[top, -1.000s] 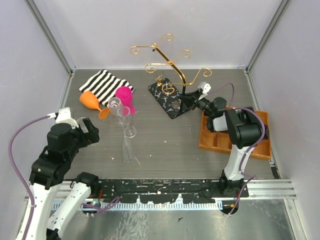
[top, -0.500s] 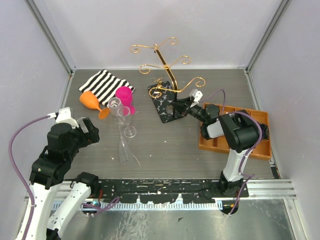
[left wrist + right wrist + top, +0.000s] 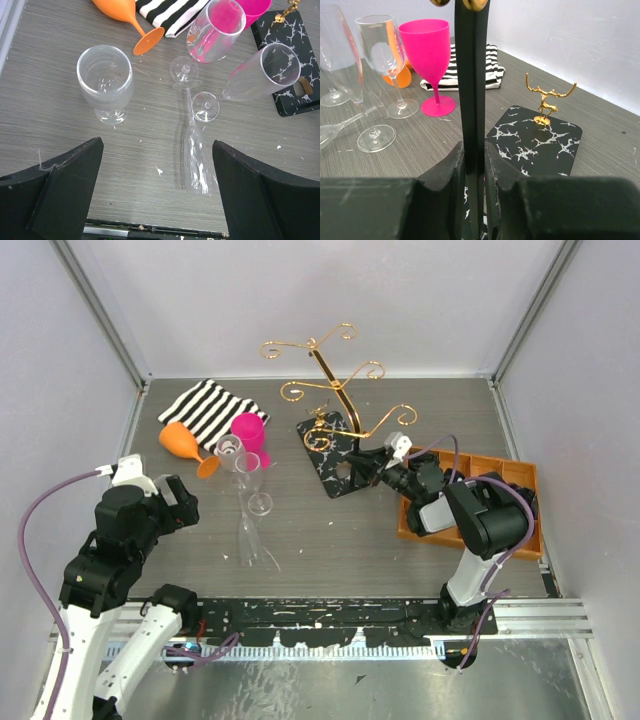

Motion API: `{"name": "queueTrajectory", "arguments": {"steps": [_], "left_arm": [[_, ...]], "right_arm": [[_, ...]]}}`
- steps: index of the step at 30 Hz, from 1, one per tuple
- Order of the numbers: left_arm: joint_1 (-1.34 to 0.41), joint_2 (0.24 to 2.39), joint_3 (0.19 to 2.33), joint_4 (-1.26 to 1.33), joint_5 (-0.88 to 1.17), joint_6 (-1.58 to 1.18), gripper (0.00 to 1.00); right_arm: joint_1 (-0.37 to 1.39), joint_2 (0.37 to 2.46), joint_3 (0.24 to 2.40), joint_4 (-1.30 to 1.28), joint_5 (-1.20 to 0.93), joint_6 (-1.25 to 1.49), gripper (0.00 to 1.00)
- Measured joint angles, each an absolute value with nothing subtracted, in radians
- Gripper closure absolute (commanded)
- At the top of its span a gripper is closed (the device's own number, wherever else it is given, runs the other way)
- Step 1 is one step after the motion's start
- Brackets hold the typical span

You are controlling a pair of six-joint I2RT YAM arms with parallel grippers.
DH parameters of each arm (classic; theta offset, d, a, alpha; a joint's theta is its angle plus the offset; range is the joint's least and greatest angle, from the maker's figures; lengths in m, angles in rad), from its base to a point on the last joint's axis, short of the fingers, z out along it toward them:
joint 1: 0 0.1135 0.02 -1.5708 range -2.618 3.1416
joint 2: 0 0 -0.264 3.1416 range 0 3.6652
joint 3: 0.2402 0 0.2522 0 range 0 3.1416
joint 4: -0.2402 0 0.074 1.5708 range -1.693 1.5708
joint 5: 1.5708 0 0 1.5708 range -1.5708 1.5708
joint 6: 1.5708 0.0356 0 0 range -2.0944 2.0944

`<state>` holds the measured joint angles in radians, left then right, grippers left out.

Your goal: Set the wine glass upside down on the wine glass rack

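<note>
The wine glass rack point(image 3: 334, 383), gold wire arms on a black marbled base point(image 3: 322, 443), stands at mid-table. My right gripper point(image 3: 380, 462) is shut on its upright post point(image 3: 472, 75) well above the base point(image 3: 540, 142). Several glasses cluster to the left: an upright clear wine glass point(image 3: 105, 82), a second clear one point(image 3: 215, 30) and a flute point(image 3: 260, 72). One more flute point(image 3: 255, 540) lies flat on the table. My left gripper point(image 3: 157, 190) hangs open to the left of that lying flute point(image 3: 197, 160), holding nothing.
A pink goblet point(image 3: 248, 430) and an orange goblet point(image 3: 180, 440) on its side sit by a striped cloth point(image 3: 210, 408) at the back left. An orange compartment tray point(image 3: 520, 530) lies at the right under my right arm. Frame walls close both sides.
My right gripper has dragged the rack toward the front left and turned it, then eased slightly right. The left arm and the glasses have not moved.
</note>
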<state>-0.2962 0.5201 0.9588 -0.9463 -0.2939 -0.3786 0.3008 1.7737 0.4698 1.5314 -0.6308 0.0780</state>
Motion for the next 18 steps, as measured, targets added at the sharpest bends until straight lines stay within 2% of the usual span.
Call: {"name": "queueTrajectory", "arguments": {"steps": [1,3,4,6,9,18], "left_arm": [[-0.296,0.520,0.959,-0.946,-0.294,-0.379,0.02],[-0.296,0.520,0.959,-0.946,-0.294,-0.378,0.02],[-0.296,0.520,0.959,-0.946,-0.294,-0.378,0.02],[-0.296,0.522,0.959,-0.946,-0.294,-0.378,0.02],[-0.296,0.527,0.959,-0.946,-0.294,-0.378,0.02],[-0.296,0.548,0.959,-0.947,-0.314,-0.397,0.02]], "right_arm": [[0.302,1.764,0.462,1.526,-0.625,0.076,0.65],[0.305,1.741,0.445,1.509,-0.606,0.077,0.53],[0.305,1.731,0.436,1.497,-0.603,0.077,0.42],[0.306,1.709,0.412,1.467,-0.585,0.074,0.32],[0.306,1.681,0.386,1.438,-0.561,0.073,0.26],[0.306,1.517,0.291,1.366,-0.430,0.115,0.23]]}}
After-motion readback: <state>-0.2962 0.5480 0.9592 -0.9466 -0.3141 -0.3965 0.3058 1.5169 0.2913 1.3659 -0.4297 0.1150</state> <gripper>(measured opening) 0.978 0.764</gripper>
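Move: The right fingertips are closed on the wine glass rack's black post, some 12 cm above the table. From them the marble base's middle lies about 6 cm ahead, 4 left and 11 below; the stag figure 12 cm ahead, 8 left; the pink glass 8 cm ahead, 22 left; the orange bin 25 cm right, 4 back. From the left hand, the gripped post is roughly 16 cm ahead, 36 right and 9 lower. Straight back out along its own fingers, to the right and back by about 4 cm, the right hand leaves the rack's post: first the fingers spread wide and let go, with a brief dip of a centimetre or so, then the hand retreats faster towards the orange bin's side, swinging some 10 degrees clockwise and tipping slightly down. ##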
